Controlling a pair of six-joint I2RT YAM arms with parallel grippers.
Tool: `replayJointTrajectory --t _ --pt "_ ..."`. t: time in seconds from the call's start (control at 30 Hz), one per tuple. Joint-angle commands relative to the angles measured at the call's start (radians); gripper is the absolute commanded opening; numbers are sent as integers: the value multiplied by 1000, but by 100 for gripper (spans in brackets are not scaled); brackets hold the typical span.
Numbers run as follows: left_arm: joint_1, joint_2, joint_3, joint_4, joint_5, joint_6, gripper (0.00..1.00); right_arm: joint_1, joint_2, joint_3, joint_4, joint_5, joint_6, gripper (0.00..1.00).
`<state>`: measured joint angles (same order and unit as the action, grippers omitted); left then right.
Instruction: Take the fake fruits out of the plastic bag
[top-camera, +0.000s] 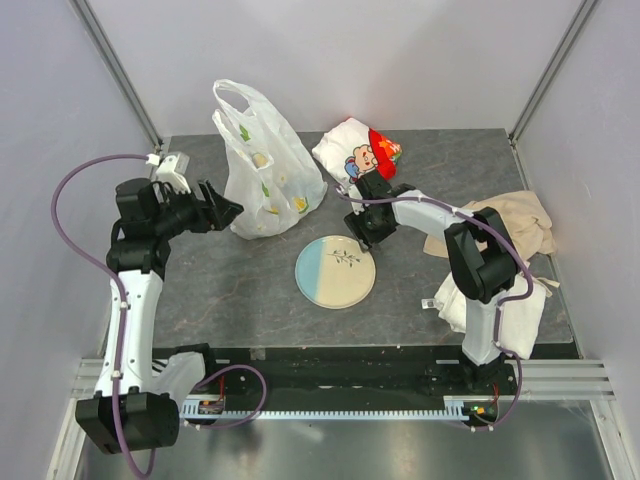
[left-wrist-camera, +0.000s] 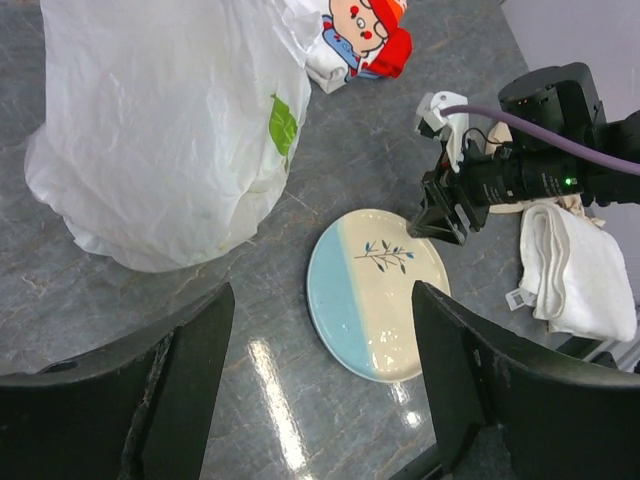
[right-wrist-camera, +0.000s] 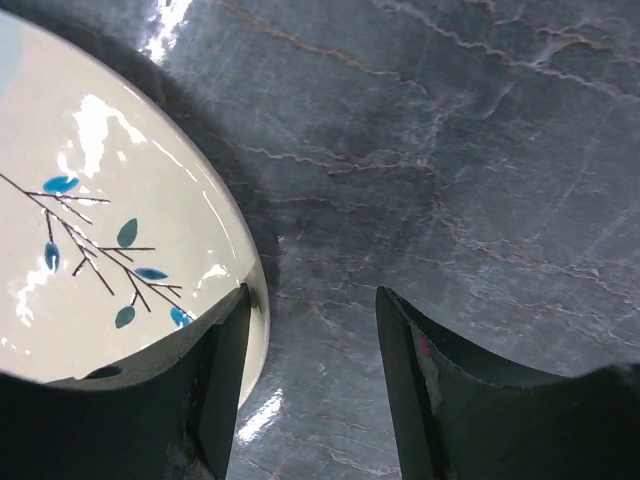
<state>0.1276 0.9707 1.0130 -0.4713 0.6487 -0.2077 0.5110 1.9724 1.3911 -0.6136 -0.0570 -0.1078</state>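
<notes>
The plastic bag stands bunched and upright at the back left of the table; in the left wrist view the bag is thin, white and crinkly. The fake fruits are hidden inside it. Yellow and green patches show on the plastic, and I cannot tell prints from fruit. My left gripper hovers just left of the bag, apart from it, its jaws wide open and empty. My right gripper hangs low at the far right rim of the plate, open with nothing between its fingers.
A cream and blue plate lies mid-table. A white-and-red cartoon packet lies behind it. A folded white towel and a beige cloth lie at the right.
</notes>
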Motion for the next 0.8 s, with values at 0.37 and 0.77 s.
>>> replayJointTrajectory --t 0.37,0.77 --pt "0 117 105 83 2 -243 77 -100 23 0 18 192 -35 60" --pt "-5 505 627 165 -139 -254 83 -124 -91 2 -1 91 -23 64"
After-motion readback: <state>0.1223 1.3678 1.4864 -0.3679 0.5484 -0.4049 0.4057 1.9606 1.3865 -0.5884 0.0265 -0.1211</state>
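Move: The right hand is down at the plate's far right rim, the plate's middle about 6 cm back and 6 cm to its left, barely 1 cm below; the cartoon pouch is some 22 cm ahead and 1 cm left. The left hand hovers high: the plastic bag's middle is about 16 cm ahead, 6 cm right and 15 cm below, and the plate lies about 2 cm back, 20 cm right and 27 cm below. The right hand, its left finger already against the inside of the plate's rim and the gap kept part open, drags the plate to the right and forward about 6 cm, staying low and turning slightly clockwise. Meanwhile the left hand, open and empty, dips about 1 cm, then rises and reaches quickly forward towards the plastic bag's upright handle, ending about 11 cm farther out and 9 cm higher. ##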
